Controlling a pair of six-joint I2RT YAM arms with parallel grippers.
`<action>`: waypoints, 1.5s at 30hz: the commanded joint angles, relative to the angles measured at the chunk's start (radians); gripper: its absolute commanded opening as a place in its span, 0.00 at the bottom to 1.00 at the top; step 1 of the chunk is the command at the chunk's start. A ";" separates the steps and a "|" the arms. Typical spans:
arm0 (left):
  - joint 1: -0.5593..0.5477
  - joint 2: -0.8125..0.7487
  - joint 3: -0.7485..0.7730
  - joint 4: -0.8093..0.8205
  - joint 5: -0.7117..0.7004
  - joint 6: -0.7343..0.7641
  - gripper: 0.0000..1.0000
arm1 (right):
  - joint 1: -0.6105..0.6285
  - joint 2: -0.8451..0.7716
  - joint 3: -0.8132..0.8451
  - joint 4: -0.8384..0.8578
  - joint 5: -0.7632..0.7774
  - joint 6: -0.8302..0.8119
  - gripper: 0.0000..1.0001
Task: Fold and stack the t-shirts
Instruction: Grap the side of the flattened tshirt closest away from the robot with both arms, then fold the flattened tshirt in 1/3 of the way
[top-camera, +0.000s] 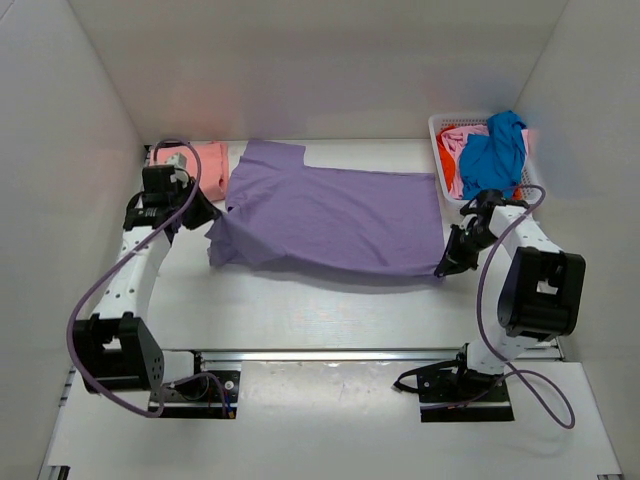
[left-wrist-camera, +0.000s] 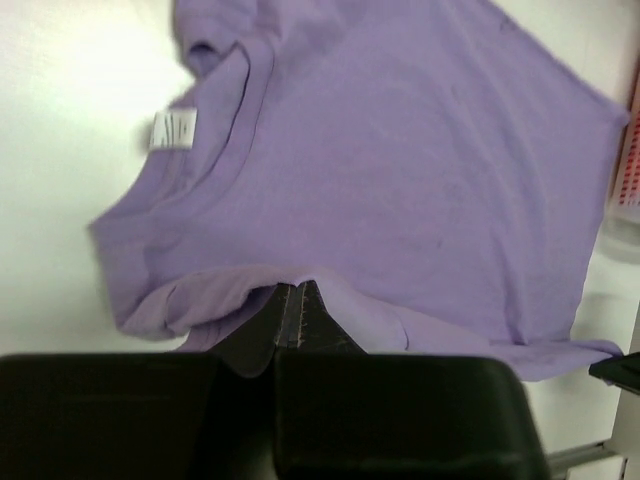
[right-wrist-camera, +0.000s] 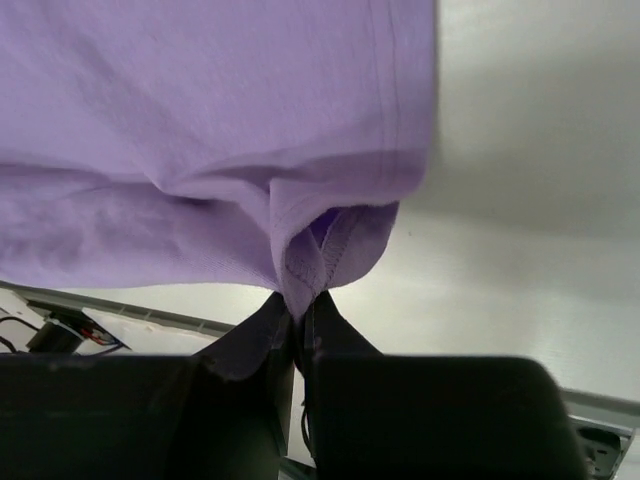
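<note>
A lavender t-shirt (top-camera: 330, 215) is stretched across the middle of the table between both grippers. My left gripper (top-camera: 212, 220) is shut on its left edge; in the left wrist view the fingertips (left-wrist-camera: 292, 292) meet under a fold of the lavender t-shirt (left-wrist-camera: 400, 160), near the collar label (left-wrist-camera: 172, 130). My right gripper (top-camera: 443, 267) is shut on the right hem corner, and cloth bunches between its tips (right-wrist-camera: 298, 305) with the lavender t-shirt's near edge lifted above the table. A folded salmon-pink t-shirt (top-camera: 207, 160) lies at the back left.
A white lattice basket (top-camera: 440, 125) at the back right holds a blue t-shirt (top-camera: 495, 152), an orange-red one (top-camera: 449, 147) and a pink one (top-camera: 456, 183). White walls close in the left, back and right. A metal rail (top-camera: 350, 354) runs along the near edge.
</note>
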 joint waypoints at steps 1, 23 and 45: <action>0.015 0.051 0.080 0.082 0.022 -0.009 0.00 | -0.001 0.037 0.062 -0.010 -0.025 -0.019 0.00; 0.046 0.431 0.342 0.207 0.044 -0.085 0.38 | 0.047 0.390 0.598 -0.121 0.130 -0.006 0.17; 0.010 0.207 -0.083 0.142 -0.110 0.030 0.49 | 0.143 0.060 0.028 0.321 0.303 0.082 0.36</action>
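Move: Spread below and ahead, the purple t-shirt has its near side pinched up by both shut hands. The left is taking its bit to the shirt's left part, about 8 cm ahead and 14 cm below; the folded coral shirt lies roughly 14 cm ahead and 10 cm left. From the right hand, the spot for its corner is about 9 cm ahead and 5 cm down, the shirt's far right corner 23 cm straight ahead, and the basket about 25 cm ahead and 12 cm right. Carrying the pinched near side forward over the purple t-shirt, both hands open after some 8 cm, let go and run on to about 13 cm. Then both draw back towards the shirt's new near fold with fingers open, the left by about 11 cm while sinking some 6 cm, the right by about 8 cm, sinking about 3 cm. ##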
